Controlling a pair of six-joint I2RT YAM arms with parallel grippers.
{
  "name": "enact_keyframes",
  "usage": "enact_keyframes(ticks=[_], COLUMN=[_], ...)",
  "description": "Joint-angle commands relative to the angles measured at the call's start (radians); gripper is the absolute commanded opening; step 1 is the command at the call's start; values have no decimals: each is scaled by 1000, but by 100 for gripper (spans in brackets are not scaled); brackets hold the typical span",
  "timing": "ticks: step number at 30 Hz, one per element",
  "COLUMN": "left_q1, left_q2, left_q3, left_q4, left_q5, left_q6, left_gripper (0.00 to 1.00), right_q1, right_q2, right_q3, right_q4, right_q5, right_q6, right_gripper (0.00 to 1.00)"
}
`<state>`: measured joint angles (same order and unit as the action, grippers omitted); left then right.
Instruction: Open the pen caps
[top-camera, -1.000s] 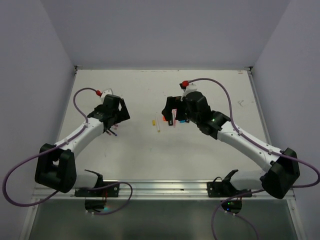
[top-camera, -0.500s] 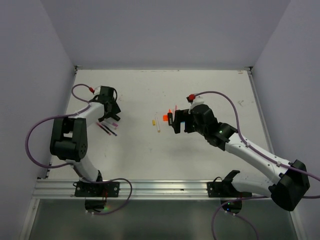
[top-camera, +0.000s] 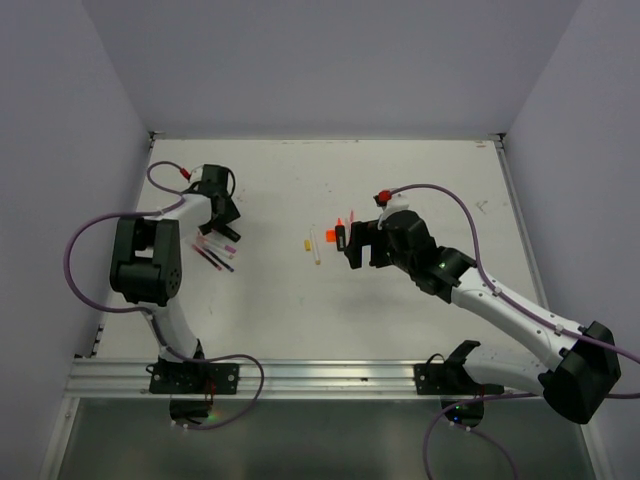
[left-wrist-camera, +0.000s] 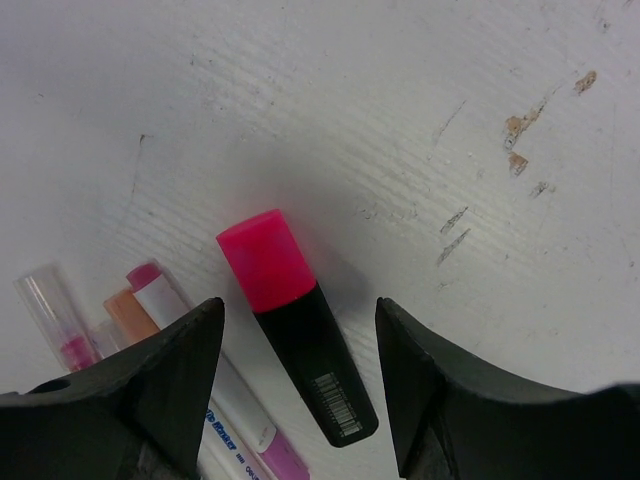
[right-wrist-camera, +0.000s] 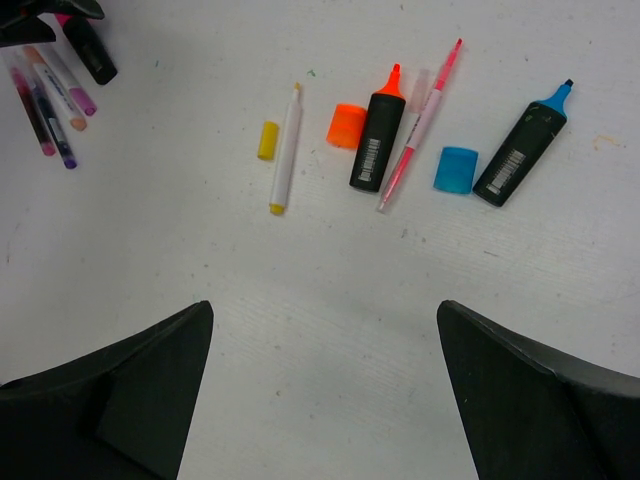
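Observation:
A stubby black highlighter with a pink pen cap on it lies on the white table. My left gripper is open and straddles its black body, with a gap on each side. Several thin capped pens lie just left of it. In the right wrist view, loose yellow, orange and blue caps lie beside uncapped pens. My right gripper hangs open above bare table, near of them. From above, the left gripper is at the far left and the right gripper at mid-table.
The uncapped row holds a white pen, an orange highlighter, a thin pink pen and a blue highlighter. White walls close in the table's left, right and back. The left arm's purple cable loops by the left edge.
The left arm has folded upright and its gripper has come down over the pink-capped highlighter, jaws narrowing. The right gripper drew back off the uncapped pens, then held still.

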<state>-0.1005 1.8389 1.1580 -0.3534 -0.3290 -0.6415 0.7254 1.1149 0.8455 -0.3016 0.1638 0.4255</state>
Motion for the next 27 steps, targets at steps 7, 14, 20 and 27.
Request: enact_keyframes(ticks=[7,14,20,27], left_q1=[13,8,-36,-148], left_q2=[51,63,17,-140], left_q3=[22,22,-4,-18], left_q4=[27,37,68,79], left_q5=[2,82,151,203], left_q6=[-6,-9,-17,-49], left_gripper=[60,34,10,8], right_q1=[0,0,-1,0], right_q2=[-9,0,10,45], right_q3=[-5,-14,-22,-22], right_q4=[9,15,61,156], right_q5=[-10,-32,-84,-230], right_q6=[2,4,-4,-15], right_gripper=[98,98,98,95])
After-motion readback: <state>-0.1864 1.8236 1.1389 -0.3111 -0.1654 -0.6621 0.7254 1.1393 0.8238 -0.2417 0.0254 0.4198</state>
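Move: The pink highlighter lies almost directly beneath the open left fingers, its middle about 1 cm back, 1 cm to the right and 2 cm below. The purple-capped pen lies about 4 cm back and 1 cm to the left, and the orange-capped pen beside it, 5 cm back and 2 cm left, both some 2 cm lower than the hand. From the right hand, the highlighter lies roughly 13 cm ahead, 34 cm left and 16 cm below. Lower the left gripper just over 1 cm onto the pink highlighter and close the fingers across its body near the cap. Keeping that pinch, swing it about 7 cm to the right, away from the loose pens, gaining height only at the end while the wrist tilts and turns some 10 degrees clockwise. Bring the open right hand a couple of centimetres left and slightly back. ##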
